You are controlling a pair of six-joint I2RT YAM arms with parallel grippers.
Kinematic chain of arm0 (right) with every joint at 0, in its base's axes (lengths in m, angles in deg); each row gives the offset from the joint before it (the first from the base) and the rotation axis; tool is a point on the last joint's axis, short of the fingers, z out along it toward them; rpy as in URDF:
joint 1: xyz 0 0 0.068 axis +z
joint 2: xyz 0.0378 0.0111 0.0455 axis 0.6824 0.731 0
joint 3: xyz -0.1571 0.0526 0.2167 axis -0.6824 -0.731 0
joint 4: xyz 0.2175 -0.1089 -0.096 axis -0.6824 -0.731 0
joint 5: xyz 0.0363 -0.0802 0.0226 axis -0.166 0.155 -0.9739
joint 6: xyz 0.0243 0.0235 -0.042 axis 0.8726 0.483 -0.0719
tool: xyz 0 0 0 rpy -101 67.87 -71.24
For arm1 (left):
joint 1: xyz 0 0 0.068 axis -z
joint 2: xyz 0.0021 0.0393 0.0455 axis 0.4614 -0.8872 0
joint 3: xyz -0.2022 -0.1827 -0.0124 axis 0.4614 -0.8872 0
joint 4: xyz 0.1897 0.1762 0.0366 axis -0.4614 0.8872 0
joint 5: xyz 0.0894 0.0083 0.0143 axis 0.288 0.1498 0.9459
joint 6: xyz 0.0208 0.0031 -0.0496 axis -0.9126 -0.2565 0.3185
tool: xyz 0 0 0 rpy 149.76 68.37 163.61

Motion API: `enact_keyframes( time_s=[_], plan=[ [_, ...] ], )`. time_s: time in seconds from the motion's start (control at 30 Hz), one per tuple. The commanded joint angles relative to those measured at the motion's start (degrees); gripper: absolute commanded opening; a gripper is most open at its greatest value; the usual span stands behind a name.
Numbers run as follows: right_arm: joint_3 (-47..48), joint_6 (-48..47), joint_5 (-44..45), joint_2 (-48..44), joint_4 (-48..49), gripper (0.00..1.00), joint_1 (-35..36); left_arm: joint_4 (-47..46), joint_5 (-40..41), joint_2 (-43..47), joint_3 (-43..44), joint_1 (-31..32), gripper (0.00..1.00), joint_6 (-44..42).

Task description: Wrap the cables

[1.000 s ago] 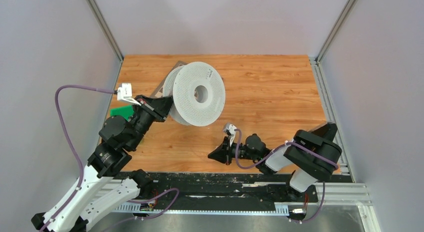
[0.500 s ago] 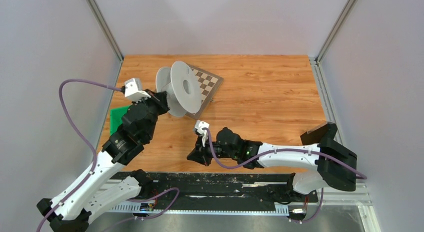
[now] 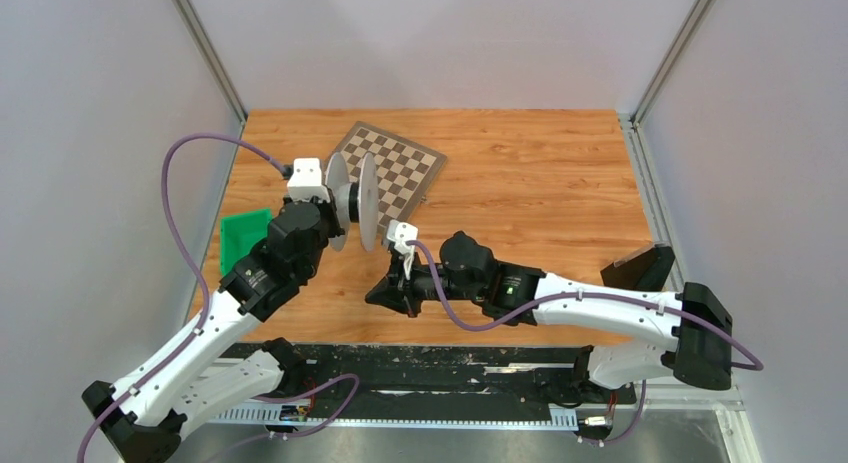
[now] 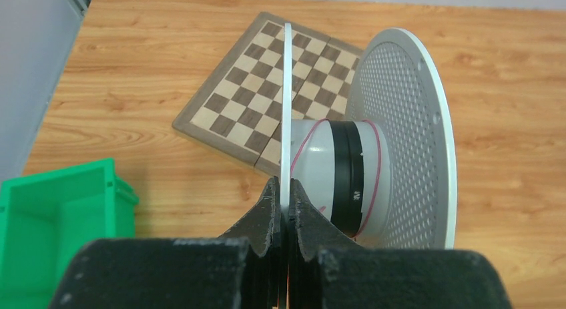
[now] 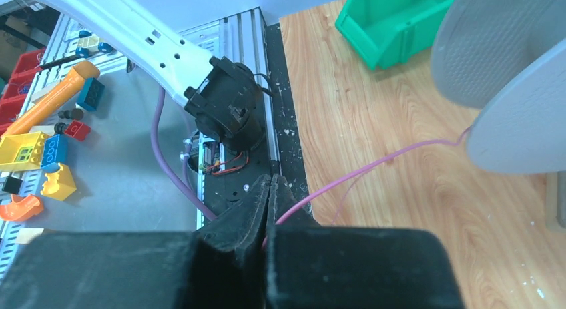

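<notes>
A white spool (image 3: 366, 200) hangs edge-on over the left part of the table. My left gripper (image 3: 334, 209) is shut on its near flange (image 4: 286, 109), whose thin rim sits between the fingertips (image 4: 272, 197). A thin pink cable (image 4: 376, 163) loops round the hub (image 4: 322, 172), beside a black band. The perforated far flange (image 4: 408, 132) stands behind. From the spool (image 5: 517, 115) the pink cable (image 5: 374, 166) runs down into my right gripper (image 5: 270, 186), which is shut on it. That gripper (image 3: 378, 294) sits just below and right of the spool.
An unfolded chessboard (image 3: 398, 166) lies flat behind the spool. A green bin (image 3: 241, 239) stands at the table's left edge, under my left arm. Loose toy bricks (image 5: 41, 153) lie off the table near the left arm's base (image 5: 223, 109).
My left arm has turned the spool from face-on to edge-on and lowered it, uncovering the chessboard. My right arm has stretched left toward the spool, still holding the cable.
</notes>
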State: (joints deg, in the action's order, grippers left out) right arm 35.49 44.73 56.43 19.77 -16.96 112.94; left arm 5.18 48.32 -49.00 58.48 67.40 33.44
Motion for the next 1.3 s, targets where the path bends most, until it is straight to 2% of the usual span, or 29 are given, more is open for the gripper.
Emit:
enact_keyframes(
  time_s=[0.0,0.23,0.37,0.57,0.83,1.07,1.27],
  plan=[
    [4.0,-3.0,-1.3,-1.0,-1.1,0.00,-1.0,-3.1,-4.8,2.0,-0.9,-0.2,0.00,-7.4],
    [11.1,-7.7,-4.4,-0.5,-8.7,0.00,-4.2,-0.3,-12.4,3.5,-1.4,-0.1,0.00,-15.4],
    [12.8,-9.0,-7.7,-1.1,-11.7,0.00,-7.3,-0.6,-20.2,7.4,-3.0,0.0,0.00,-23.5],
    [12.8,-9.2,-12.6,-2.7,-14.0,0.00,-13.1,1.7,-32.4,12.4,-4.7,0.0,0.00,-36.3],
    [10.5,-10.2,-15.2,-5.7,-14.4,0.00,-17.3,9.6,-43.7,13.9,-2.7,0.0,0.00,-43.9],
    [5.4,-12.4,-13.4,-8.7,-14.5,0.00,-19.5,10.1,-43.8,14.8,-1.1,-0.1,0.00,-42.8],
    [0.6,-11.8,-11.5,-12.9,-14.4,0.00,-23.1,10.8,-43.8,14.8,3.7,-0.1,0.00,-31.7]
  ],
)
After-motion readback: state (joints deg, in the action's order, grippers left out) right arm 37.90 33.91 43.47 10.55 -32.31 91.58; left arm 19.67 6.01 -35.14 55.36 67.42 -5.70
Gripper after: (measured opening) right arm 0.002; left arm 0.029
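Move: Just ahead of the left hand, which already pinches the rim of its left flange, the spool has its hub about 6 cm forward, 4 cm to the right and roughly level. The chessboard lies some 16 cm ahead and 5 cm right of that hand, and the green bin 22 cm left and 2 cm ahead, both about 27 cm below. From the right hand, which holds the cable's end, the hub is about 22 cm ahead, 3 cm left and 5 cm higher. Drawing the spool back about 9 cm, with some 5 cm to the right and a slight sinking, the left hand keeps its pinch and swings about 50 degrees clockwise, its left side rising. The shut right hand carries the cable forward about 8 cm while rising, then to the right about 9 cm, ending beside the spool and dipping at the last. ##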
